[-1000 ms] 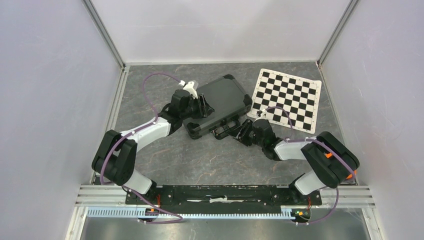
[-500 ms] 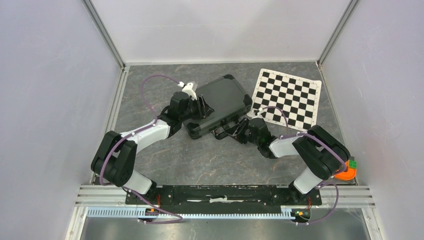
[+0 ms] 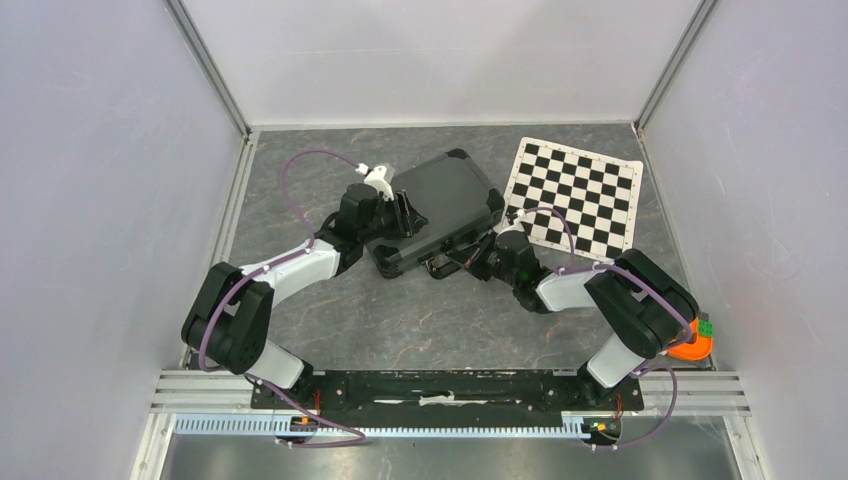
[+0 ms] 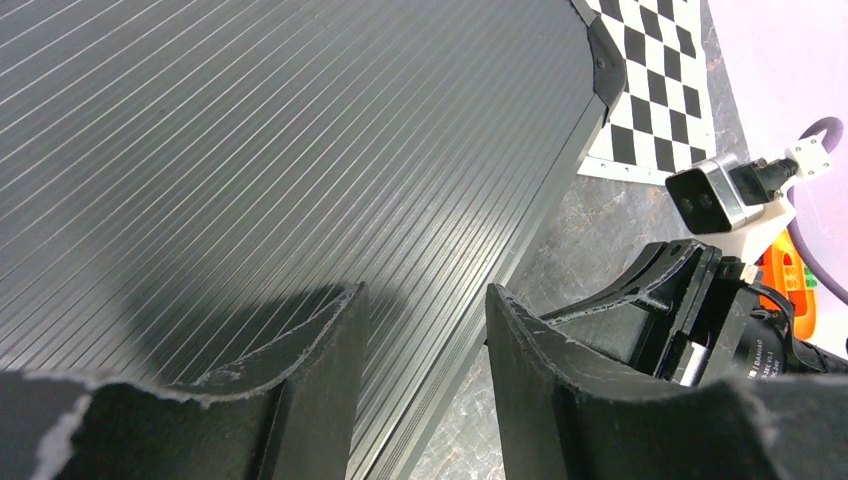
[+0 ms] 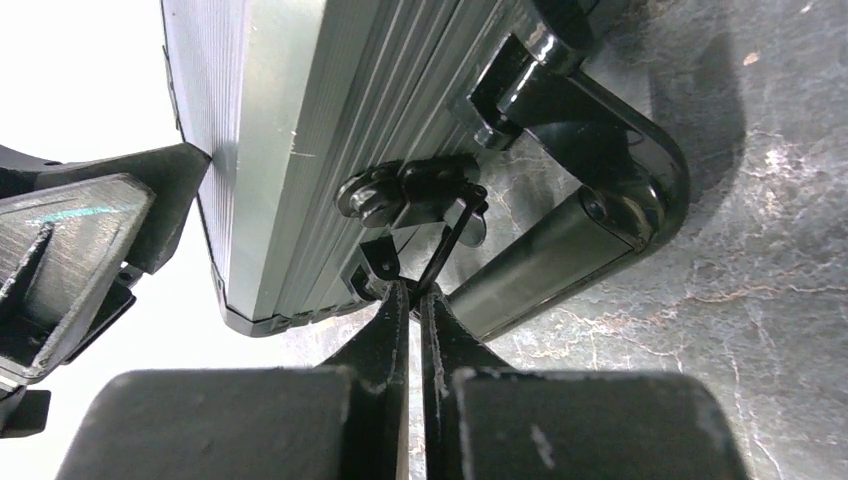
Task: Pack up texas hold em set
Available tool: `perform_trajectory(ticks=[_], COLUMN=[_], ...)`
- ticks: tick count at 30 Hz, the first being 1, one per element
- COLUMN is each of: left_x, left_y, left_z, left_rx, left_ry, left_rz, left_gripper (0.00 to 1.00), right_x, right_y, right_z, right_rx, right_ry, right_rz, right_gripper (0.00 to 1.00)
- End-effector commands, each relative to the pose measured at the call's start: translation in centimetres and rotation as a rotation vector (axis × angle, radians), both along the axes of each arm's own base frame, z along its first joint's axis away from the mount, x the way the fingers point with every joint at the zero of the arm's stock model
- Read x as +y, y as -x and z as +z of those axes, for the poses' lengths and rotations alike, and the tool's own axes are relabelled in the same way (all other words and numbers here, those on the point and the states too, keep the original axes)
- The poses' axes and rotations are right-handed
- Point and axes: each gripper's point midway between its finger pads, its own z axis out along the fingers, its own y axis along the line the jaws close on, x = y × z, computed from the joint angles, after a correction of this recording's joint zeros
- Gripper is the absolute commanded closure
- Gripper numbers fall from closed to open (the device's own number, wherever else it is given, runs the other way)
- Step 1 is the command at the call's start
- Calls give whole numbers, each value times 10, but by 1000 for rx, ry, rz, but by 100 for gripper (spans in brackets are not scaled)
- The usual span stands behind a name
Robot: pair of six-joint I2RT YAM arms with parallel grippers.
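The texas hold em set's black-grey briefcase (image 3: 445, 200) lies closed on the table, its ribbed lid (image 4: 250, 150) filling the left wrist view. My left gripper (image 3: 405, 215) is open at the case's left end. One finger is over the lid and the other hangs past its edge (image 4: 425, 295). My right gripper (image 3: 478, 262) is at the front side beside the handle (image 5: 600, 200). Its fingertips (image 5: 413, 290) are shut on the thin wire of the black latch (image 5: 410, 195). Chips, cards, button and dice are out of view.
A black-and-white chess mat (image 3: 575, 195) lies right of the case, touching its right front corner. An orange plastic object (image 3: 692, 340) sits by the right wall behind my right arm. Grey walls close in the table on three sides.
My right gripper has gone from open to shut on the latch wire and edged left toward the case. The right elbow swung back, uncovering the orange object. The left arm held still.
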Motion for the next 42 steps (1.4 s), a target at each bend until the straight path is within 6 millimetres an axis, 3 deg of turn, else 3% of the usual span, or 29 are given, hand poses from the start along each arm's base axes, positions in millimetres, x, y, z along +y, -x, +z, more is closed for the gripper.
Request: perform_trajectory(ticks=[1,8,17,22,32,42], left_x=[27,28,26,26,23,23], left_y=[30,32,32,32,33,33], left_z=[-62,-68,-71,-70,-72,-76], left_rx=[182,192,204,203,210,219], left_ry=[-190,-217,-214,-213,-204,-213], left_rz=[-5,-12,-25,-24,-39,-36], left_gripper=[46,46,46,46,46,46], right_x=[9,25,30,35,33,24], right_y=[-19,-33,-43,-46,-43,-42], right_z=[21,30,31,28,48,68], right_rx=[-75,-110,-155,-171,-283,-359], right_ry=[-5,-1,16,34,28,-33], right_rz=[-12,26,40,66,107,89], right_gripper=[99,100,100,92,70,67])
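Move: My right fingers are already shut on the thin tab of the case's front latch; the latch body sits about 2 cm ahead and 1 cm to their right. The carry handle hangs roughly 2 cm back and 3 cm below, and its left mount is about 3 cm to the left, level ahead. The middle of the lid is some 8 cm ahead and 4 cm left. From my left hand, the latch is about 5 cm back, 7 cm right and 6 cm lower. I push the pinched latch tab in against the case front with my right hand, going forward and left about 3.5 cm while rising some 2 cm. Late on I open the fingers about a third and let go of the tab, tipping them up and turning slightly counter-clockwise, roughly 15 degrees in all. My left hand stays half open on the lid near its front edge. ##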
